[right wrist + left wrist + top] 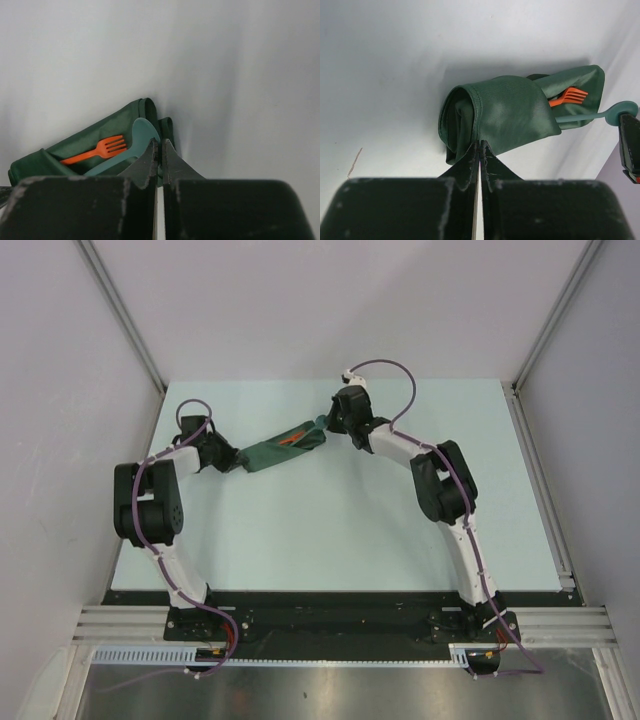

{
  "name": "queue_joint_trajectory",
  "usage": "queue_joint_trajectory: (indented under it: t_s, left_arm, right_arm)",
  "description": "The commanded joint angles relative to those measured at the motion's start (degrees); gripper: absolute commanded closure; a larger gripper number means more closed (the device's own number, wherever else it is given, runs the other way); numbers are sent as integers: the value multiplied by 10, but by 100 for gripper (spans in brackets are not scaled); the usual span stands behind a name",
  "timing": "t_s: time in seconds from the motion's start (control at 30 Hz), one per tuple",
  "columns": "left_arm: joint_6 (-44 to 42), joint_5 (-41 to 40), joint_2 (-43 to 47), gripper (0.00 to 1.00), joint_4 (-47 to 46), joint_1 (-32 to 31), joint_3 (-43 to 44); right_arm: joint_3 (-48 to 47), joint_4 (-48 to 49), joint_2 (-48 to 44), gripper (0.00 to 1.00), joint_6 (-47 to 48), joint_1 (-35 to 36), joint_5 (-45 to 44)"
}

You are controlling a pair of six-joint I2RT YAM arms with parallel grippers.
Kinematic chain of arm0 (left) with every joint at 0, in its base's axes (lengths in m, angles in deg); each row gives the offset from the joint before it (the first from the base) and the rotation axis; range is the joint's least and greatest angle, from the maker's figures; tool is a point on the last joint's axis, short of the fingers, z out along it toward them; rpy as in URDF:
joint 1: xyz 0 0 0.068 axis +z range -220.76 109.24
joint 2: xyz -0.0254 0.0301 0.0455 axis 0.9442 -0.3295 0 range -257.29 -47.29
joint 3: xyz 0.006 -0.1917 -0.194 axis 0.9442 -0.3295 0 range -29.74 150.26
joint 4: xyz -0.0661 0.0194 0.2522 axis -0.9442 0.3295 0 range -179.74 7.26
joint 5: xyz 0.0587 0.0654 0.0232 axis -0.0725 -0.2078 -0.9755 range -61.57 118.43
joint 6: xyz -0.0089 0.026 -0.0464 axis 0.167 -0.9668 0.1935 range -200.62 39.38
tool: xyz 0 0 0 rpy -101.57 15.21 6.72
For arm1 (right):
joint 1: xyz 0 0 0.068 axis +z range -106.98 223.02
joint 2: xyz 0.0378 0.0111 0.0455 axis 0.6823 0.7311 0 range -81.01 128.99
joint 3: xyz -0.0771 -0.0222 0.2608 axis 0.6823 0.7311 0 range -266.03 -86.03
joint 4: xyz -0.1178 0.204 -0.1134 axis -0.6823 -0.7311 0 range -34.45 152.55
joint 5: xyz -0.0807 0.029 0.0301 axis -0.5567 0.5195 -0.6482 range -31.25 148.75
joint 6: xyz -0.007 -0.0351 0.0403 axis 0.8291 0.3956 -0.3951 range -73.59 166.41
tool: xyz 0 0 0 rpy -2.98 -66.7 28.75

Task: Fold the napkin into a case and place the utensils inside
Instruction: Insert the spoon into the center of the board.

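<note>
The dark green napkin (283, 450), folded into a long narrow case (505, 112), stretches between my two grippers at the back of the table. My left gripper (241, 462) (480, 143) is shut on the folded left end of the cloth. An orange-red fork (568, 96) (100, 150) and a teal spoon (140, 137) (615, 111), the utensils, lie in the case's open right end, with the spoon's bowl sticking out past the cloth. My right gripper (333, 426) (160, 143) is shut, its tips pinching the edge of the spoon's bowl.
The pale table (330, 540) is ringed by grey walls, with a metal rail (540, 490) along its right edge. Both arm bases sit on the black strip (330, 625) at the near edge.
</note>
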Motion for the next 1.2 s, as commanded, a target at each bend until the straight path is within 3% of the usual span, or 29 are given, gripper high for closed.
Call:
queue_joint_trajectory:
  t_s: [0.0, 0.67, 1.17]
  left_arm:
    - [2, -7, 1, 97, -18, 3, 7]
    - [5, -7, -6, 97, -25, 4, -2]
    - [8, -5, -5, 98, -29, 2, -6]
  right_arm:
    - [-32, -8, 2, 100, -29, 15, -10]
    - [-50, -23, 47, 100, -129, 27, 32]
    - [-55, -23, 57, 100, -153, 42, 51]
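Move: The right gripper holds the spoon by its bowl, handle pointing left and back. From this hand, the pocket mouth of the folded green napkin lies about 16 cm left, 6 cm back and 5 cm below. The orange fork's exposed part is some 13 cm left and 2 cm back, and the napkin's open right end about 3 cm left and level, both also about 5 cm below. From the left gripper, the mouth is roughly 14 cm right and 5 cm ahead, at about its height. Keep the spoon's bowl pinched in the right gripper and slide the handle deeper into the napkin pocket: go left and somewhat back, about 6 cm in all, beside the fork. Hold nearly level at first, sink some 3 cm partway, then ease on left and back, tipping the fingers roughly 15 degrees further down. Keep the left gripper shut and still on the napkin's left end. ##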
